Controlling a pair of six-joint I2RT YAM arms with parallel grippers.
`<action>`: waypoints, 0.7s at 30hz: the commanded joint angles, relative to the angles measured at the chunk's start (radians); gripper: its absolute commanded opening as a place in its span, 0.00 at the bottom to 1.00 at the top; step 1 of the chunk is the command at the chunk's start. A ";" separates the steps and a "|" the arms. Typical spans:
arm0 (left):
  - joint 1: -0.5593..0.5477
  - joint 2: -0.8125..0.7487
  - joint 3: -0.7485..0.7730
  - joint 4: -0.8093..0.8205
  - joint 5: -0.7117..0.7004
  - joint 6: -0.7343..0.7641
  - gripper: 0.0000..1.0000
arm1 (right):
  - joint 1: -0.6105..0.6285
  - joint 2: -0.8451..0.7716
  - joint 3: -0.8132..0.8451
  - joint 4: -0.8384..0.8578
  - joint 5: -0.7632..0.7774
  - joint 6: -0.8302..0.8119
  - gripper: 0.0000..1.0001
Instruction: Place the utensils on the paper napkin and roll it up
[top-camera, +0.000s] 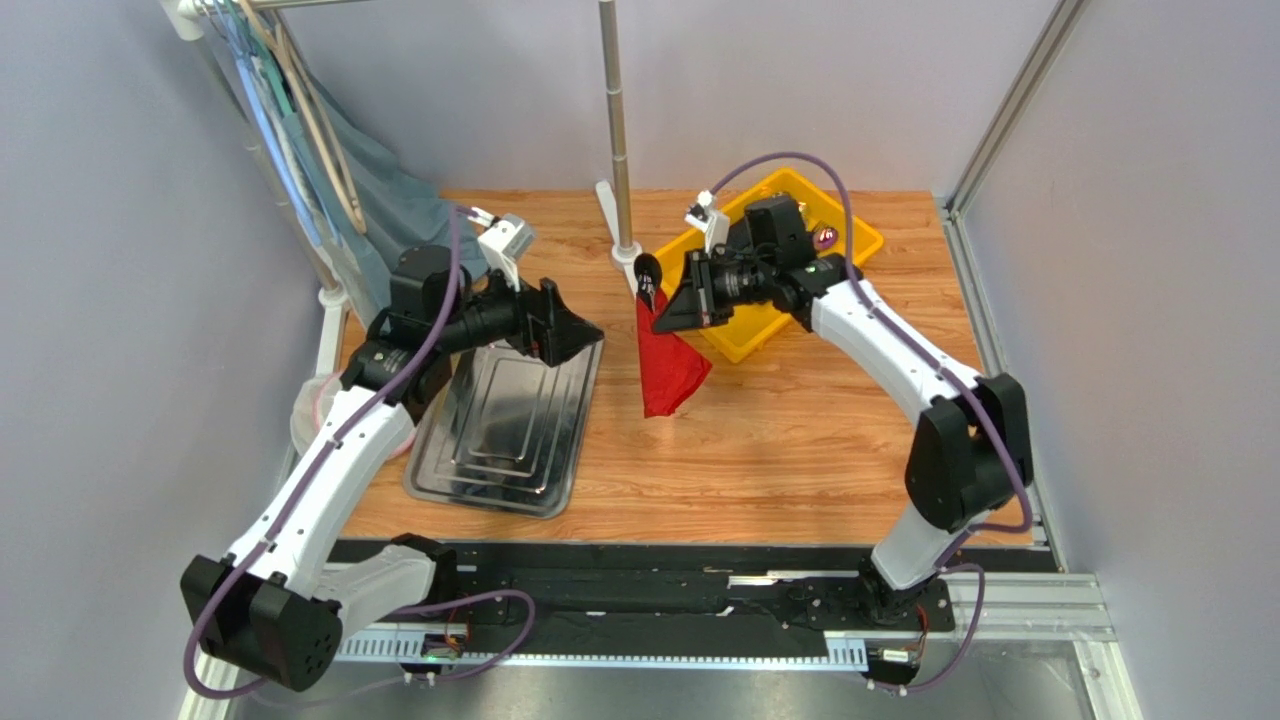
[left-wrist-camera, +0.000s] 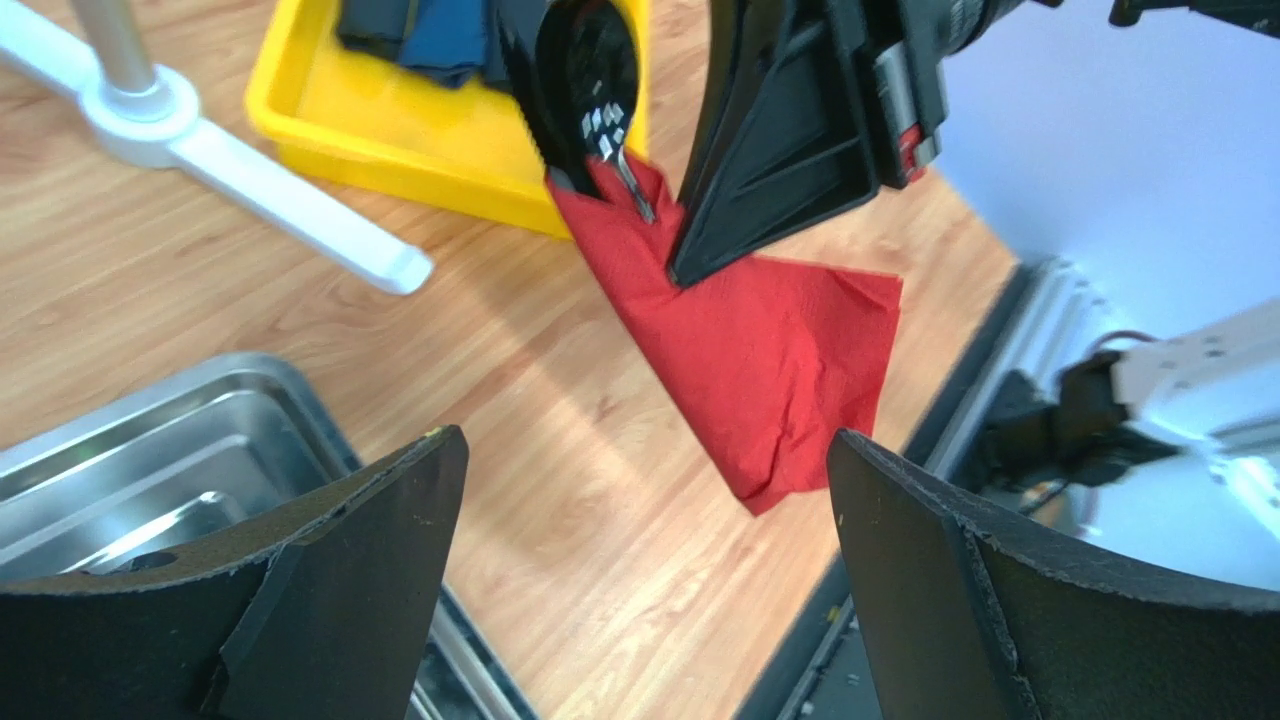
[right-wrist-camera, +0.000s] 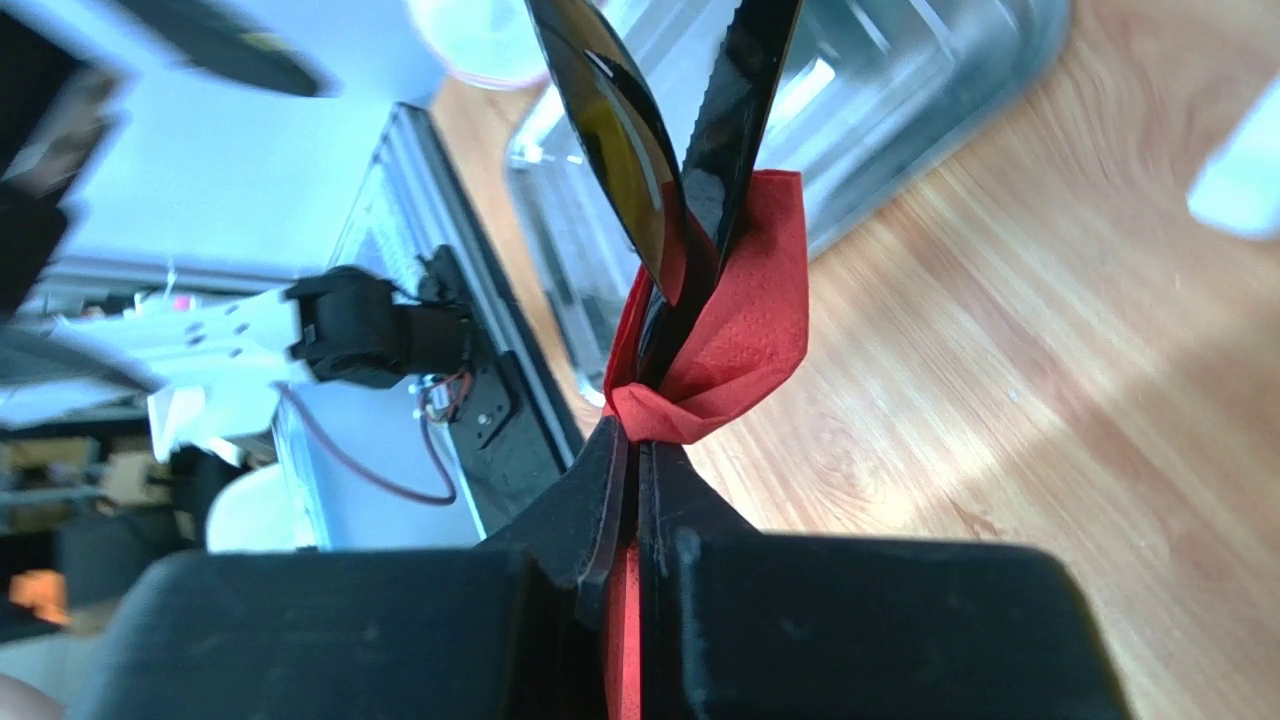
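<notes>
My right gripper (top-camera: 663, 306) is shut on the bunched top of the red paper napkin (top-camera: 670, 371), holding it up over the table in front of the yellow bin. The napkin (left-wrist-camera: 769, 345) hangs down from the jaws in loose folds. Black utensils (right-wrist-camera: 661, 135) stick up out of the red paper (right-wrist-camera: 739, 333) just beyond the right gripper (right-wrist-camera: 640, 447); a spoon's bowl (left-wrist-camera: 592, 72) shows among them. To the napkin's left, my left gripper (top-camera: 583, 333) hovers at the steel tray's far right corner. That left gripper (left-wrist-camera: 643, 440) is wide open and empty.
The steel tray (top-camera: 508, 428) lies left of centre. A yellow bin (top-camera: 754, 342) at the back right holds dark rolled napkins (left-wrist-camera: 424, 30). A white stand (top-camera: 613, 135) rises behind the napkin, its foot (left-wrist-camera: 158, 117) on the wood. Cloth hangs at the back left (top-camera: 368, 180).
</notes>
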 joint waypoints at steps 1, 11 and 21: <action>0.052 -0.047 -0.009 0.156 0.205 -0.157 0.99 | -0.003 -0.123 0.108 -0.083 -0.120 -0.089 0.00; 0.047 -0.187 -0.157 0.370 0.351 -0.270 0.85 | 0.038 -0.278 0.130 -0.097 -0.153 -0.091 0.00; -0.074 -0.162 -0.227 0.617 0.340 -0.355 0.77 | 0.129 -0.357 0.136 -0.048 -0.085 -0.043 0.00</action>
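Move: The rolled napkin is already pinched in the right hand, its red cloth centred about 7 cm below and 3 cm nearer the base, 1 cm to the right, with the utensil heads sticking up some 6 cm above and 3 cm ahead. The yellow bin is roughly 19 cm ahead, 16 cm right and 16 cm below. From the empty left hand that cloth lies about 11 cm right, 2 cm ahead and 12 cm lower; the tray's middle is level, 14 cm left and 25 cm down. Still pinching the rolled napkin around the utensils, the right hand carries it up about 13 cm while drawing back some 9 cm, tipping its fingers upward a little. The left hand, touching nothing, swings back about 8 cm and slightly up, then also right towards the hanging cloth, rolling and turning clockwise some 25 degrees as its wide-open fingers close partway. ##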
